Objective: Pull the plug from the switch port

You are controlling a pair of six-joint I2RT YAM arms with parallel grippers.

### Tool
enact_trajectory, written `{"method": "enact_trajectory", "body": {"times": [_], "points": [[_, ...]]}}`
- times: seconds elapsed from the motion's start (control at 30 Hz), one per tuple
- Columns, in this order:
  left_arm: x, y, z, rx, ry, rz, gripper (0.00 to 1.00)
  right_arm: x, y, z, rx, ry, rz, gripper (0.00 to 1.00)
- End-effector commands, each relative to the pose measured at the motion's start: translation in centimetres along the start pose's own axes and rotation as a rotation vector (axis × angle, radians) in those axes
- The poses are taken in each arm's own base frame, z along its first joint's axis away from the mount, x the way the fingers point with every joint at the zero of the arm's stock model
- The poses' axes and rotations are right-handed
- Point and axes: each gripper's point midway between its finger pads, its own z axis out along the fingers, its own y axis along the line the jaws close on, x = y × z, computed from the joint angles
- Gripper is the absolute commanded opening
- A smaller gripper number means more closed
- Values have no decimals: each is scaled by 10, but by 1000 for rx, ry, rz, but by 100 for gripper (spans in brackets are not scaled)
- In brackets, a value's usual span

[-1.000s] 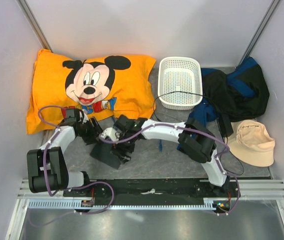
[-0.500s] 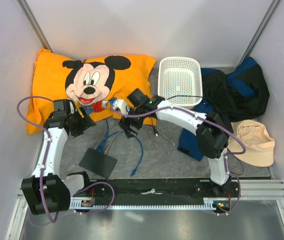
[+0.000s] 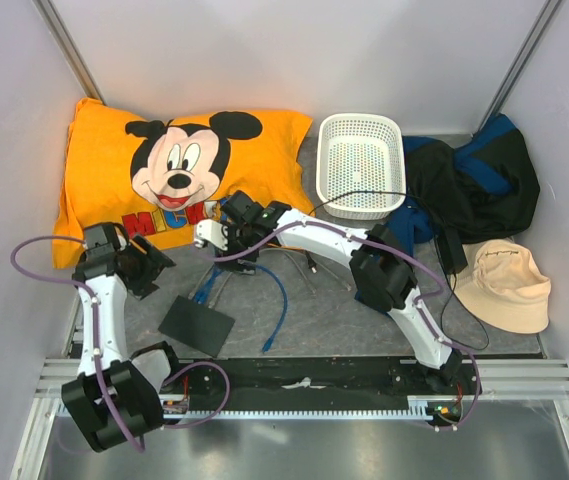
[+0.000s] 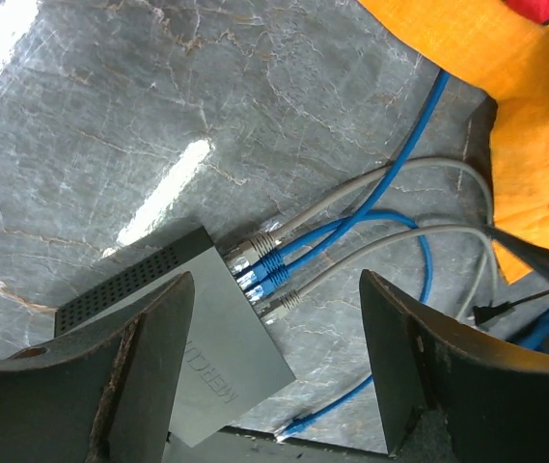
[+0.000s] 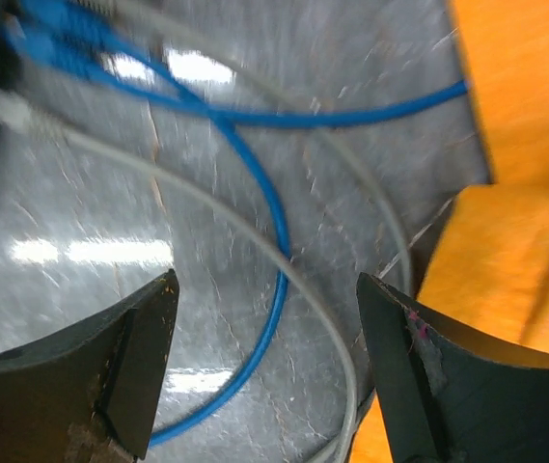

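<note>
The switch port (image 3: 196,326) is a flat dark-grey box lying on the grey mat, also seen in the left wrist view (image 4: 228,349). Several blue and grey plugs (image 4: 264,268) sit in its narrow edge, and their cables (image 3: 211,284) run up toward the pillow. My left gripper (image 3: 151,266) hovers to the upper left of the box, open, with the plugs showing between its fingers (image 4: 276,282). My right gripper (image 3: 232,260) hangs open over the cable loops (image 5: 266,285). A blue cable (image 5: 276,222) and a grey cable (image 5: 218,224) pass beneath it. Neither gripper holds anything.
An orange Mickey pillow (image 3: 179,170) lies at the back left, its edge beside the right gripper (image 5: 525,145). A white basket (image 3: 361,165), a dark jacket (image 3: 474,185) and a beige hat (image 3: 509,285) sit to the right. A loose blue plug end (image 3: 267,345) lies near the front rail (image 3: 304,372).
Both grippers have come away from the switch port, which now lies uncovered. The left arm drew back to the left. The right gripper rose toward the pillow, then shifted left over the cables.
</note>
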Motion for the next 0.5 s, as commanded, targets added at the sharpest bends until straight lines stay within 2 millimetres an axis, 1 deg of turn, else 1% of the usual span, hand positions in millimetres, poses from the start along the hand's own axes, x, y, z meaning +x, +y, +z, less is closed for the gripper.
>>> {"method": "enact_trajectory", "body": {"times": [0.0,0.03,0.07,0.13,0.17,0.2,0.23,0.3,0.33,0.37,0.4,0.43,0.47], "points": [[-6,-8,-8,71,-51,-47,76,29,-14,1,42,78,-142,83],[-5,-5,-7,69,-52,-45,76,34,-14,2,49,92,-148,83],[-6,-5,-9,73,-65,-45,76,43,-12,5,50,112,-148,83],[-3,-2,-8,71,-62,-48,76,51,-16,7,77,123,-148,83],[-3,-1,-8,75,-65,-53,76,62,-13,11,78,149,-142,82],[-2,0,-8,75,-62,-55,76,68,-13,13,82,164,-136,81],[-3,0,-8,75,-62,-59,76,79,-15,18,92,199,-123,80],[-2,-2,-8,86,-52,-57,76,97,-11,22,77,228,-83,68],[-3,-3,-9,90,-49,-54,76,104,-12,21,75,238,-62,62],[-2,-5,-8,100,-42,-51,75,113,-8,21,65,257,-48,47],[-2,-6,-7,101,-31,-52,75,120,-5,19,59,275,-36,39],[-2,-7,-7,107,-27,-53,75,121,-5,12,66,277,-12,34],[-1,-9,-5,116,-16,-54,74,134,3,8,57,307,10,24]]}}
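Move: The right hand, open, is aimed at the grey cable where it crosses a blue one, about 4 cm to its right, 1 cm ahead and 5 cm below. The switch's middle lies some 14 cm back and 7 cm left of this hand, with the row of plugs about 8 cm back and 5 cm left; the loose blue plug is roughly 18 cm back and 9 cm right. From the left hand the grey cable's crossing is about 8 cm ahead, 17 cm right and 9 cm below. The right hand drops about 5 cm and slides some 4 cm to its right, away from the switch and down onto the grey cable where it crosses the blue one, tipping its fingers some 10 degrees steeper as it goes. Most of the travel is done with the jaws wide; then, almost still just above the table, it brings them together to less than half their opening, one fingertip on either side of the grey cable, though a firm pinch can't be made out. ##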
